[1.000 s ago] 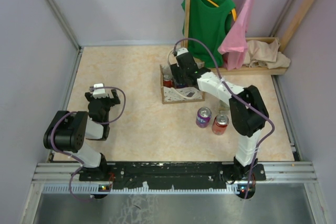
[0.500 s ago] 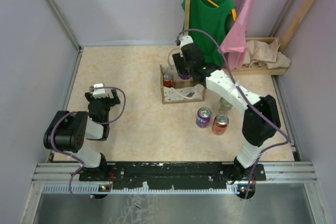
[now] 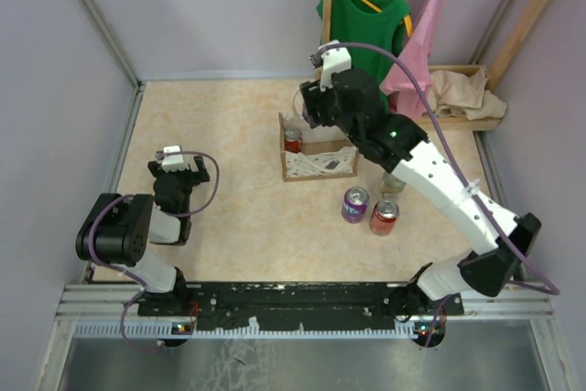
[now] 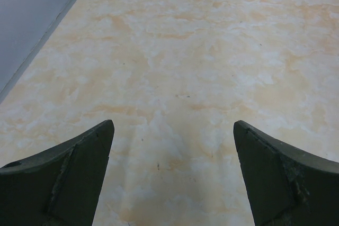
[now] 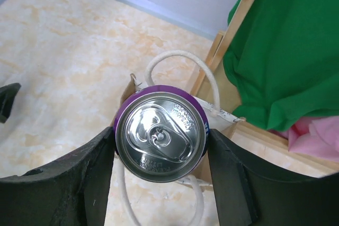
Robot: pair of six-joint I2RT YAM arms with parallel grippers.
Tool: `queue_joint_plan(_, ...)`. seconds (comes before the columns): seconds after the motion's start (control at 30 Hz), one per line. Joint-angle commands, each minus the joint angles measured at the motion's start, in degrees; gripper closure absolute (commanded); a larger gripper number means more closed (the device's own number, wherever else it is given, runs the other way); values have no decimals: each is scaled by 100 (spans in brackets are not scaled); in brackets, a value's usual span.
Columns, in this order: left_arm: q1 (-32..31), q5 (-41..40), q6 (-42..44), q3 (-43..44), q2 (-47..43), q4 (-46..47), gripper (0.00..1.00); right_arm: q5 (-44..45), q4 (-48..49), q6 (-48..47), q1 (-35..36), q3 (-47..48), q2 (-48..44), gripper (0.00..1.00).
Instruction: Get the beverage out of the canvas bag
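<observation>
The canvas bag [image 3: 319, 164] stands open at mid-table, lace band toward me. A red can [image 3: 292, 141] stands in its left end. My right gripper [image 3: 312, 109] is above the bag's back edge. In the right wrist view the right gripper [image 5: 161, 137] is shut on a purple beverage can [image 5: 160, 133], seen from the top and held clear above the bag; a white loop handle [image 5: 175, 55] and a bag corner [image 5: 131, 84] show beneath. My left gripper [image 3: 176, 174] is open and empty over bare floor at the left, as the left wrist view [image 4: 172, 175] shows.
A purple can [image 3: 355, 204] and a red can [image 3: 384, 217] stand on the table in front of the bag, with a third can [image 3: 392, 182] partly behind my right arm. A wooden rack [image 3: 327, 16] with a green shirt [image 3: 366, 29] and pink cloth [image 3: 417, 61] stands at the back right.
My right arm has risen and extended, lifting the purple can up out of the bag. The left arm has not moved.
</observation>
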Motion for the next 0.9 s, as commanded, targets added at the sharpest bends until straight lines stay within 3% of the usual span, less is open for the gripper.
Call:
queue_joint_plan(0.0,-9,-22,28,-30,37,105,0,222,-276,61,449,525,-694,100)
queue_joint_plan(0.27,-2,-20,28,-36,34,101,0,239,-1100,368,1362,2,-919,100)
queue_joint_plan(0.57,-7,-23,28,-31,38,101,0,-144,-1070,1238,1383,-1525,-1266,100)
queue_joint_plan(0.87,-5,-23,28,-36,35,105,0,-317,-555,1492,1382,-2747,-1252,100)
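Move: The purple can is already held, hanging above the open canvas bag. The clear table spot it is headed for lies about 16 cm back, 2 cm right and some 32 cm below the right hand. The standing purple can is roughly 6 cm back and 10 cm right of the hand, the loose red can 9 cm back and 17 cm right, and the bag's middle 6 cm ahead and 1 cm right, all nearly 30 cm lower. From the idle left hand the spot is about 17 cm back, 34 cm right and 8 cm down. Carrying the purple can in a kept grip, the right hand draws back off the bag, first rising a couple of centimetres, then sinks steeply towards the clear table to the left of the standing purple can. It ends about 18 cm lower and 15 cm farther back, still descending, with the fingers tipped some 30 degrees further down and the wrist swung slightly counter-clockwise. ##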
